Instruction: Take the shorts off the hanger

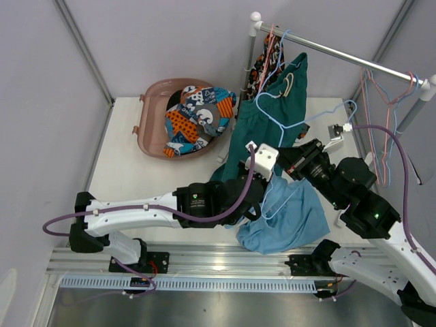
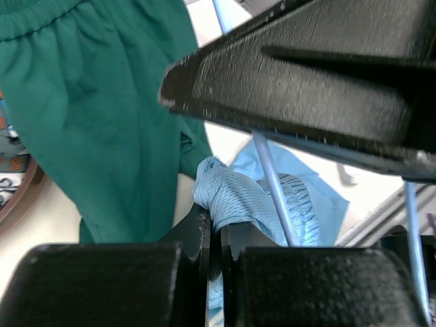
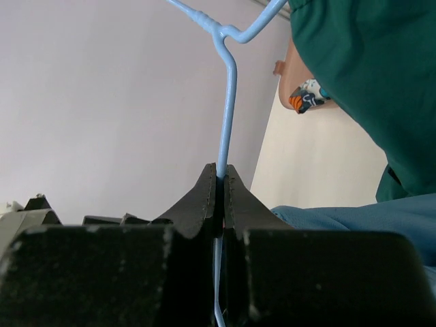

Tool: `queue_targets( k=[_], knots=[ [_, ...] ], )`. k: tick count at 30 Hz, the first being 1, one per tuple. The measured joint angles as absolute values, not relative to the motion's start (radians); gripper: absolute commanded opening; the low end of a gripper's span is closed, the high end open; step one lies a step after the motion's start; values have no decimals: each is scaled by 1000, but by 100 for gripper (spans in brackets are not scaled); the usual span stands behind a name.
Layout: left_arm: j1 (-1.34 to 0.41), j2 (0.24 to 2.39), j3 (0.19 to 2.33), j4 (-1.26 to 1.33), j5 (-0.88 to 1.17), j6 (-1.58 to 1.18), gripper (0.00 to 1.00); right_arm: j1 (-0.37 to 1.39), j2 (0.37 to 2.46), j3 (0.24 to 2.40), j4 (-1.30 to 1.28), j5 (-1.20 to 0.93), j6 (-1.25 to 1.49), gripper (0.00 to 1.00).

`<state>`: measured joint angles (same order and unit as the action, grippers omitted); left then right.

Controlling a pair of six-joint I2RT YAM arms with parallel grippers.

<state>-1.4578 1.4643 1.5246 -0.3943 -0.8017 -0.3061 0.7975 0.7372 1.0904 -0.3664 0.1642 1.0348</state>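
Observation:
The light blue shorts (image 1: 289,219) hang from my left gripper above the table's near side. My left gripper (image 2: 215,221) is shut on a bunched fold of the light blue shorts (image 2: 235,197), with a light blue wire (image 2: 272,184) running across the fold. My right gripper (image 3: 221,170) is shut on one shoulder of the light blue hanger (image 3: 229,88). In the top view the two grippers meet over the shorts, left gripper (image 1: 271,178) beside right gripper (image 1: 291,158). Teal green shorts (image 1: 269,122) hang from the rail (image 1: 340,54), orange camouflage shorts (image 1: 255,73) behind them.
A brown basket (image 1: 151,112) at the back left holds patterned shorts (image 1: 197,116). Empty pink and blue hangers (image 1: 381,129) dangle at the rail's right end. A small white clip (image 1: 336,131) lies near the right arm. The right arm's black body (image 2: 306,88) fills the left wrist view's top.

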Motion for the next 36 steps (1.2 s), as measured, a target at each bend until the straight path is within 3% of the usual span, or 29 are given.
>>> queue_targets(
  k=[15,24,30,36],
  knots=[
    [-1478,1448,1463,-386,-879,-315,0,794,698,1118,-373,230,1007,0],
    [-1476,1243,1250,-445,-922,-360,0,789,525,1068,-227,416,927,0],
    [-1476,1012,1189,-534,-965,-426,0,749,644,1063,-92,425,897,0],
    [-1474,861,1131,-648,-989,-509,0,530,780,1001,88,247,1036,0]
  ],
)
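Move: The left hand, pinching the blue shorts' waistband, has the laundry basket about 34 cm ahead, 27 cm left and 30 cm below; the green shorts hang roughly 14 cm ahead, 4 cm left and 8 cm below. From the right hand, gripping the blue hanger, the rail's right end lies some 14 cm ahead, 25 cm right and 6 cm above; the green shorts are about 13 cm ahead, 4 cm left and 14 cm below. Hands part: left draws the pinched blue shorts about 18 cm left, right lifts the hanger up-right, then forward. ##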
